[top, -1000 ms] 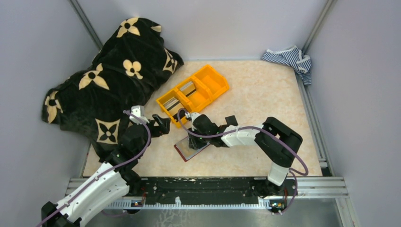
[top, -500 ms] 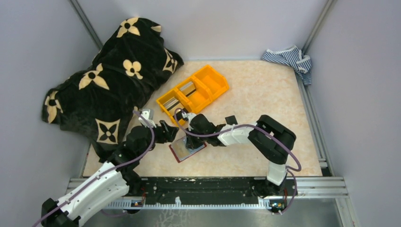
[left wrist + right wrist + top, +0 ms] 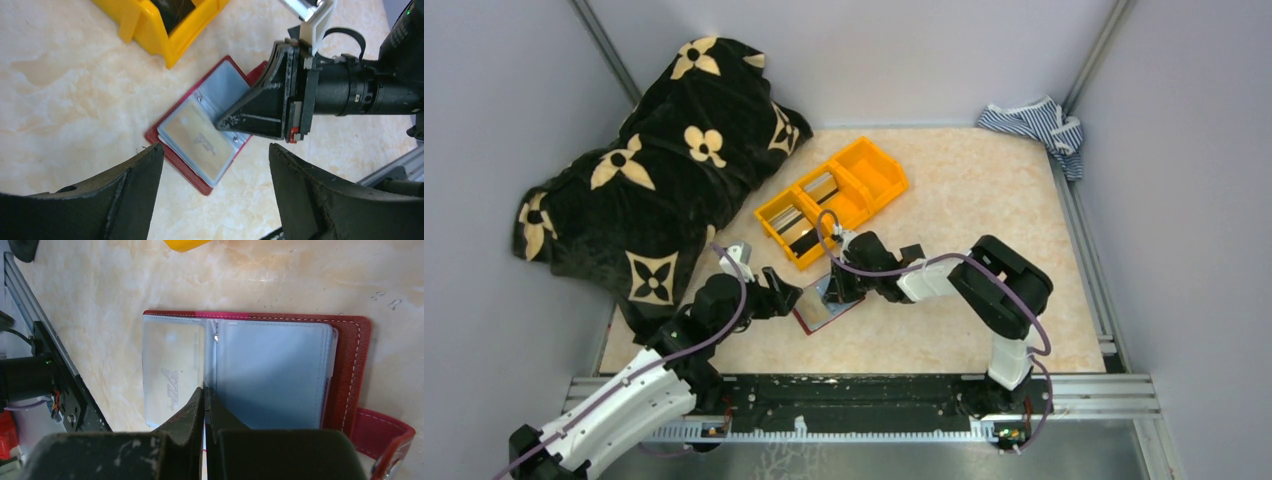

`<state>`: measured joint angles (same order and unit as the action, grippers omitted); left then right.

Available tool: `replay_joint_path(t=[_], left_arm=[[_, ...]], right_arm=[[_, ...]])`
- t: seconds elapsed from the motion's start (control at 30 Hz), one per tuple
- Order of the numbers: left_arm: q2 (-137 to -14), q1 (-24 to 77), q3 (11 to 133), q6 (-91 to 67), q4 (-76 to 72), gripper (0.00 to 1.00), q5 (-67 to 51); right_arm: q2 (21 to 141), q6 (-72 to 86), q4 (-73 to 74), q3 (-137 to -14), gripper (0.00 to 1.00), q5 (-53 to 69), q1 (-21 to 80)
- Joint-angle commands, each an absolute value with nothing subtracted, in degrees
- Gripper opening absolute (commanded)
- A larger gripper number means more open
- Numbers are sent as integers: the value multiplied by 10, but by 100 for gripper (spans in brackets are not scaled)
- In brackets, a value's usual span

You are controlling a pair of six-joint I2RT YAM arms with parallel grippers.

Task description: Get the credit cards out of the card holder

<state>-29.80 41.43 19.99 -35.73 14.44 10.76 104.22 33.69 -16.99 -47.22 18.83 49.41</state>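
Note:
The card holder (image 3: 816, 314) lies open on the table, a dark red cover (image 3: 350, 365) with light blue pockets (image 3: 227, 87). A pale beige credit card (image 3: 170, 365) shows through the left pocket, also in the left wrist view (image 3: 197, 142). My right gripper (image 3: 205, 390) is shut, its tips pressed on the holder's middle fold with nothing visibly between them; it is seen from above (image 3: 832, 292). My left gripper (image 3: 216, 147) stands open just above the holder's near-left corner and touches nothing (image 3: 789, 295).
An orange three-compartment bin (image 3: 879, 180) stands just behind the holder, with silver-grey cards (image 3: 822, 186) in its compartments. A black flower-patterned blanket (image 3: 654, 150) covers the far left. A striped cloth (image 3: 1034, 125) lies in the far right corner.
My right gripper has shut and settled on the holder's fold. My left arm has moved toward me and down, keeping its open gripper near the holder.

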Motion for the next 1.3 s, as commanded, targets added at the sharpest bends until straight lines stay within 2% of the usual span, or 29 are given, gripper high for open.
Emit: replay_joint_path(t=[0.0, 0.23, 0.67, 1.27], left_arm=[[-312, 417, 184, -440, 129, 83, 52], [-272, 417, 67, -526, -42, 81, 8], [-379, 417, 61, -534, -102, 83, 18], [-412, 417, 57, -544, -97, 85, 44]], right_arm=[[1070, 333, -153, -454, 0, 161, 488], [1070, 332, -157, -450, 0, 162, 488], [1067, 328, -156, -449, 0, 162, 488], [1069, 327, -151, -452, 0, 160, 488]])
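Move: The card in the holder's cream sleeve lies about 7 cm to the left hand's right, barely 1 cm ahead and some 12 cm below. The blue sleeve is about 7 cm farther right and 3 cm farther out than the cream one; the yellow box is centred about 21 cm ahead of the left hand and 10 cm to its right. From the right hand, the cream sleeve's card is roughly 3 cm left, 1 cm back and 1 cm below. The right hand's shut fingertips keep resting on the holder's spine, hardly moving. The left hand, fingers staying wide open, drops about 6.5 cm and shifts some 3.5 cm right towards the cream sleeve's outer edge, quickly at first, then creeping; its left side rolls down and its fingers tip downward, roughly 20 degrees in all, without visible contact. ##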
